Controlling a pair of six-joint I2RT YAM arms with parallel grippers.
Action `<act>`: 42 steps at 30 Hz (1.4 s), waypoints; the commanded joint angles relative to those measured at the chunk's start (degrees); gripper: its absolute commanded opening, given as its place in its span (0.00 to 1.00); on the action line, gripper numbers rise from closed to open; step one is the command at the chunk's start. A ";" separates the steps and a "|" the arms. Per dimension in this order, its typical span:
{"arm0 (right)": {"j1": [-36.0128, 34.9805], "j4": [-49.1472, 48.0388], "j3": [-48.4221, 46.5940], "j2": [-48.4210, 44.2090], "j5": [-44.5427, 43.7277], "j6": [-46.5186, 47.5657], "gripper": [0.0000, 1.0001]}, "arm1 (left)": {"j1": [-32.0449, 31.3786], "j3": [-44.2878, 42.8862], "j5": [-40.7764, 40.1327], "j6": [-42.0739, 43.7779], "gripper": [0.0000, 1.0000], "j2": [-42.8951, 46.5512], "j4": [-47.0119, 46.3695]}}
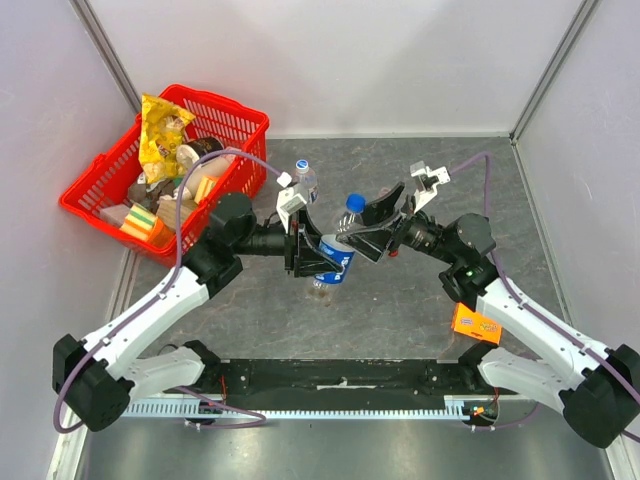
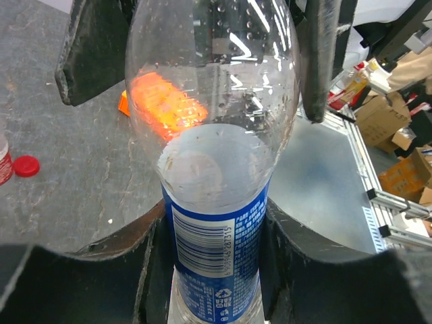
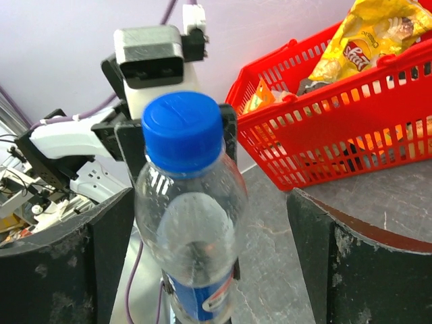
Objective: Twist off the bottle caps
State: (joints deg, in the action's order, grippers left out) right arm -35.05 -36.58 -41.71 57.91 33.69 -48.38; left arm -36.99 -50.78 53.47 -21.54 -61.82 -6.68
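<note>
My left gripper (image 2: 212, 250) is shut on the blue-labelled bottle (image 1: 333, 256) at its label and holds it tilted above the table. The bottle's blue cap (image 3: 182, 131) is screwed on its neck and points toward my right gripper (image 3: 209, 263). That gripper is open, one finger on each side of the bottle's shoulder, touching neither side. A second clear bottle (image 1: 305, 180) with a white and blue cap stands behind. In the left wrist view a loose red cap (image 2: 27, 165) lies on the table beside a red-labelled bottle (image 2: 3, 165) at the frame's left edge.
A red basket (image 1: 100, 180) full of snacks sits at the back left, close to the left arm. An orange packet (image 1: 475, 323) lies on the table by the right arm. Grey walls close in the back and both sides.
</note>
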 commanded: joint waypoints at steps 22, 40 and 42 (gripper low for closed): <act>-0.28 31.66 3.73 -12.56 -2.75 13.06 0.98 | -0.27 2.96 -16.30 23.21 0.38 9.88 36.73; -0.20 31.22 12.01 -14.05 -4.34 7.16 0.98 | -2.56 4.73 -15.68 22.94 0.30 2.15 37.61; -0.20 31.22 11.92 -13.88 -4.25 6.72 0.98 | -3.52 4.38 -16.47 23.30 0.30 1.97 37.97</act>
State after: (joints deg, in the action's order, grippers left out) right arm -35.09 -3.86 -30.13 44.93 29.82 -40.01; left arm -39.05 -44.60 37.43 -0.80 -59.35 31.20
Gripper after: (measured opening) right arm 0.980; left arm 0.502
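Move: The left hand already grips the blue-capped bottle round its label; its blue cap sits roughly 6 cm ahead, 6 cm right and 9 cm above that hand. From the right hand, open beside the bottle's upper part, the blue cap is about 3 cm ahead, 1 cm right and 6 cm up. On the table, the opened bottle stands some 23 cm ahead and 3 cm left of the right hand, and the red cap lies about 18 cm ahead, 1 cm right; both are far below. Left hand lowers the held bottle about 15 cm and leftward, tipping its cap right; open right hand sinks alongside. ##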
